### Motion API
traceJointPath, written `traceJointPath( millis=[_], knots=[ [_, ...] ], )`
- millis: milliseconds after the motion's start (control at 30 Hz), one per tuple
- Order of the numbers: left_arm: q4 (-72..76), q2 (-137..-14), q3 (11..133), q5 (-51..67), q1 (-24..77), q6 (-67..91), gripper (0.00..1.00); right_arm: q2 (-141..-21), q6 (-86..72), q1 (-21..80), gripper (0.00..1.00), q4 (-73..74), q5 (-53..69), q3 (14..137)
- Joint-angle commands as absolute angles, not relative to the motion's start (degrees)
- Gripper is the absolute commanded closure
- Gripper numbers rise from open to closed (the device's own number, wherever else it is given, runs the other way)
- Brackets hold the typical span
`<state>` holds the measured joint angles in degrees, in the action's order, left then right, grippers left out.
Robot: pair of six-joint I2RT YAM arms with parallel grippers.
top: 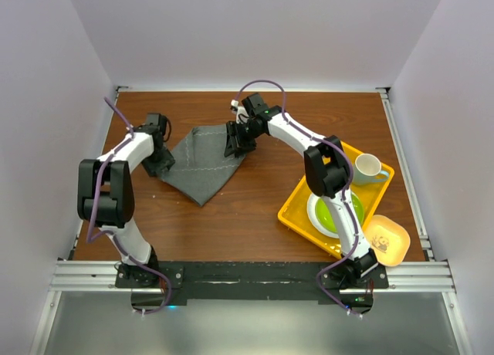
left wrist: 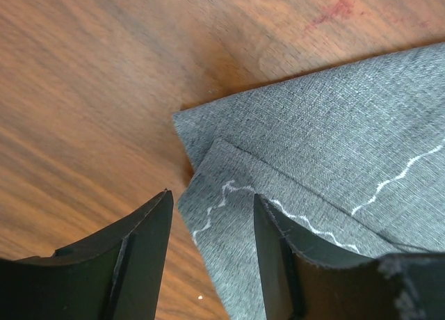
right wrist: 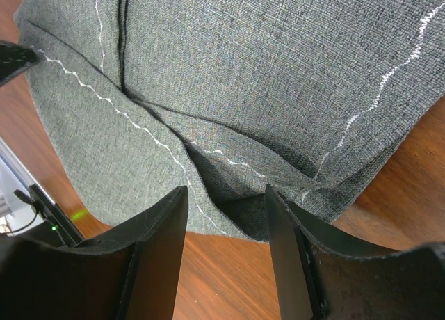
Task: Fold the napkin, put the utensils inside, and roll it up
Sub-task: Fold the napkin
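The dark grey napkin (top: 202, 168) lies folded into a rough triangle on the wooden table, left of centre. My left gripper (top: 160, 166) is at its left corner. In the left wrist view that gripper (left wrist: 212, 195) is open, and the napkin's (left wrist: 334, 132) stitched corner lies loose between its fingers. My right gripper (top: 235, 147) is at the napkin's upper right edge. In the right wrist view it (right wrist: 226, 189) is open too, hovering over the rumpled layered edge of the napkin (right wrist: 243, 69) with bare wood between the fingers. The utensils are out of view.
A yellow tray (top: 297, 208) sits at the right, holding a green plate (top: 333, 214) partly hidden by the right arm and a pale mug (top: 369, 168). A yellow bowl (top: 386, 241) rests by the tray's near corner. White walls enclose the table.
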<state>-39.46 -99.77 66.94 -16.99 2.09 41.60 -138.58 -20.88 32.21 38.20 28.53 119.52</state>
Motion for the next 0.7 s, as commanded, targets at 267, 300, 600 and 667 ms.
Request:
traceJointPath(
  millis=[267,300,600,667],
  knots=[
    [-39.81,-102.48,70.84,-20.47,4.57,42.02,0.62,-137.20,-20.30,32.17,0.48,38.32,30.23,123.75],
    [-39.99,-102.22,71.01,-20.74,4.66,41.49,0.65,-137.37,-20.56,32.25,0.48,38.32,30.32,124.01],
    [-41.92,-98.27,73.12,-22.76,6.85,39.11,0.90,-138.51,-23.11,32.17,0.46,35.69,32.25,125.16],
    [-42.80,-97.47,74.26,-23.38,8.17,39.20,0.90,-139.04,-23.99,32.17,0.46,34.55,33.04,125.33]
  ],
)
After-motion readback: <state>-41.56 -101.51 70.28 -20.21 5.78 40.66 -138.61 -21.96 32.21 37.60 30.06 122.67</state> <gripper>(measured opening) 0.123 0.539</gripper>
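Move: The upper layer's left corner of the folded napkin lies almost under the left hand, about 1 cm ahead, 1 cm to its right and 2 cm below the fingertips. The lower layer's corner peeks out roughly 4 cm ahead of this hand, and the napkin's near corner sits some 10 cm back and 12 cm to its right, both at table level. From the right hand, the upper layer's left corner is about 21 cm to the left and 6 cm back, some 4 cm lower. The left hand sinks about 1.5 cm onto the upper layer's left corner, drifting a little to its right, and its half-open fingers close on the cloth, pinching the upper layer while the lower layer's corner is left out ahead; with the fingers closing it turns back upward, rising about 2 cm and still easing right and slightly forward. Meanwhile the right hand waits at first, then rises about 2 cm above the napkin's right part, edging forward and left with its fingers still half open. ##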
